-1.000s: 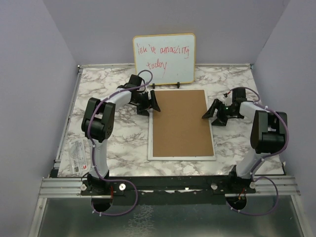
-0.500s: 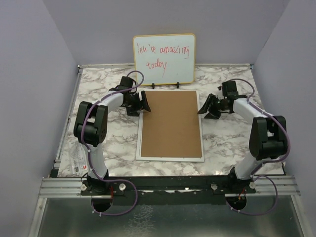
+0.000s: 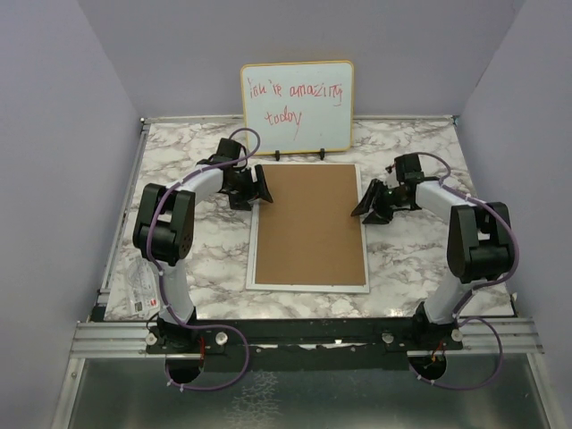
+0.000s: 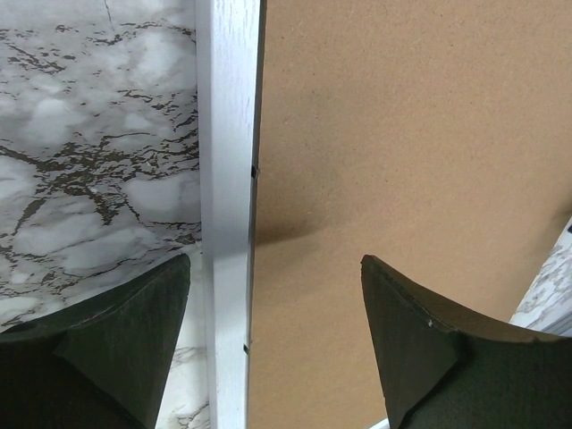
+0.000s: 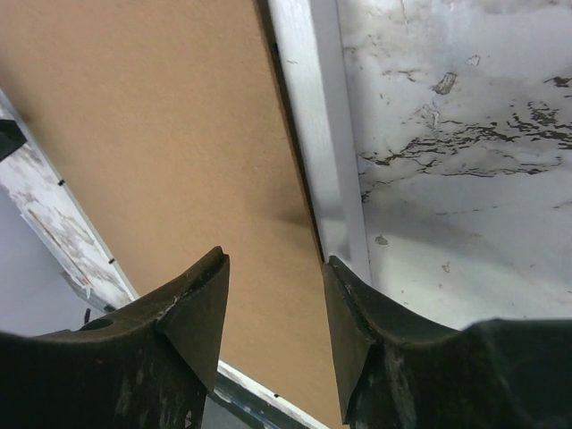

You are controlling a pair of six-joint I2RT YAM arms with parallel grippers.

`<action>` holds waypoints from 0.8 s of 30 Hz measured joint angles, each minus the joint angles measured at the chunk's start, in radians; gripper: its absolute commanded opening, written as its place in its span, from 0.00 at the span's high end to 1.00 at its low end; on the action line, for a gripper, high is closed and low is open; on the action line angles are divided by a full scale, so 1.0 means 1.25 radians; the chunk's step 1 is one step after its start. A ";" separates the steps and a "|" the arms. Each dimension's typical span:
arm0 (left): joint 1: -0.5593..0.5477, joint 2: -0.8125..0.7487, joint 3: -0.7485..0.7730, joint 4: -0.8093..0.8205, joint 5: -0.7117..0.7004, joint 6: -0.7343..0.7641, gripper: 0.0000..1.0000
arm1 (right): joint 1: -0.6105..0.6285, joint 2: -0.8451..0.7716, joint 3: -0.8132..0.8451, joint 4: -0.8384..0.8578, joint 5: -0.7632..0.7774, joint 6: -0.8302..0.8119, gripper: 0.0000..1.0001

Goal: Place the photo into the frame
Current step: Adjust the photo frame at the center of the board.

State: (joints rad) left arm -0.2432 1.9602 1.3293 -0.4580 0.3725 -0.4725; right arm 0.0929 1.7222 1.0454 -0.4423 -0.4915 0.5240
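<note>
The frame (image 3: 308, 287) lies face down in the middle of the marble table, its thin white rim around a brown backing board (image 3: 310, 223). The photo is hidden. My left gripper (image 3: 259, 186) is open at the frame's upper left edge. In the left wrist view one finger is over the marble and the other over the board, straddling the rim (image 4: 228, 179), with my left gripper (image 4: 275, 261) holding nothing. My right gripper (image 3: 362, 204) is open at the upper right edge. In the right wrist view its jaws (image 5: 273, 259) stand over the board (image 5: 161, 134) beside the rim (image 5: 322, 116).
A wood-edged whiteboard (image 3: 297, 105) with red handwriting stands on a small stand at the back of the table. A clear plastic packet (image 3: 140, 281) lies at the table's left front edge. Grey walls close in both sides.
The frame and both arms have shifted left across the table. My right gripper has narrowed its jaws and come in over the frame's right edge. The left gripper has held still since shifting left.
</note>
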 measured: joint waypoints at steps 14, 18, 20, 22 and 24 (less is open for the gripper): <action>0.008 -0.005 -0.020 0.026 0.030 -0.016 0.20 | 0.008 0.027 -0.033 0.030 -0.089 -0.016 0.46; 0.013 -0.018 -0.045 0.059 0.043 -0.045 0.20 | 0.007 0.016 -0.063 0.033 -0.138 -0.030 0.47; 0.013 -0.025 -0.057 0.074 0.043 -0.056 0.20 | 0.008 0.008 -0.078 0.026 -0.150 -0.035 0.47; 0.013 -0.029 -0.065 0.085 0.043 -0.068 0.21 | 0.009 0.004 -0.087 0.017 -0.161 -0.040 0.47; 0.013 -0.032 -0.071 0.092 0.043 -0.075 0.21 | 0.010 0.002 -0.091 0.009 -0.169 -0.044 0.47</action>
State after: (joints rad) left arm -0.2264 1.9202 1.2404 -0.3428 0.4259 -0.5663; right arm 0.1055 1.7241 0.9314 -0.4305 -0.7029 0.4690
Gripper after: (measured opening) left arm 0.798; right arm 0.532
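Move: The photo frame lies flat just under both my hands. Its middle is about 14 cm to the left of my right hand and 3 cm back; the stretch of right rail nearest that hand is level with it, about 2 cm to its right. My left hand has the left rail beside it, about 2 cm to its left, with the frame's far-left corner about 11 cm ahead and 1 cm left, and the frame's middle some 14 cm right and 8 cm back. I dip my right hand about 1 cm, then draw it back towards my base about 5 cm and some 2–3 cm left, tilting and turning it slightly counter-clockwise, its outer fingertip at the seam between right rail and brown backing, dragging that side along. My left hand all but stays, fingers still open, rolling about 5 degrees as its outer finger comes against the left rail's outer side. ##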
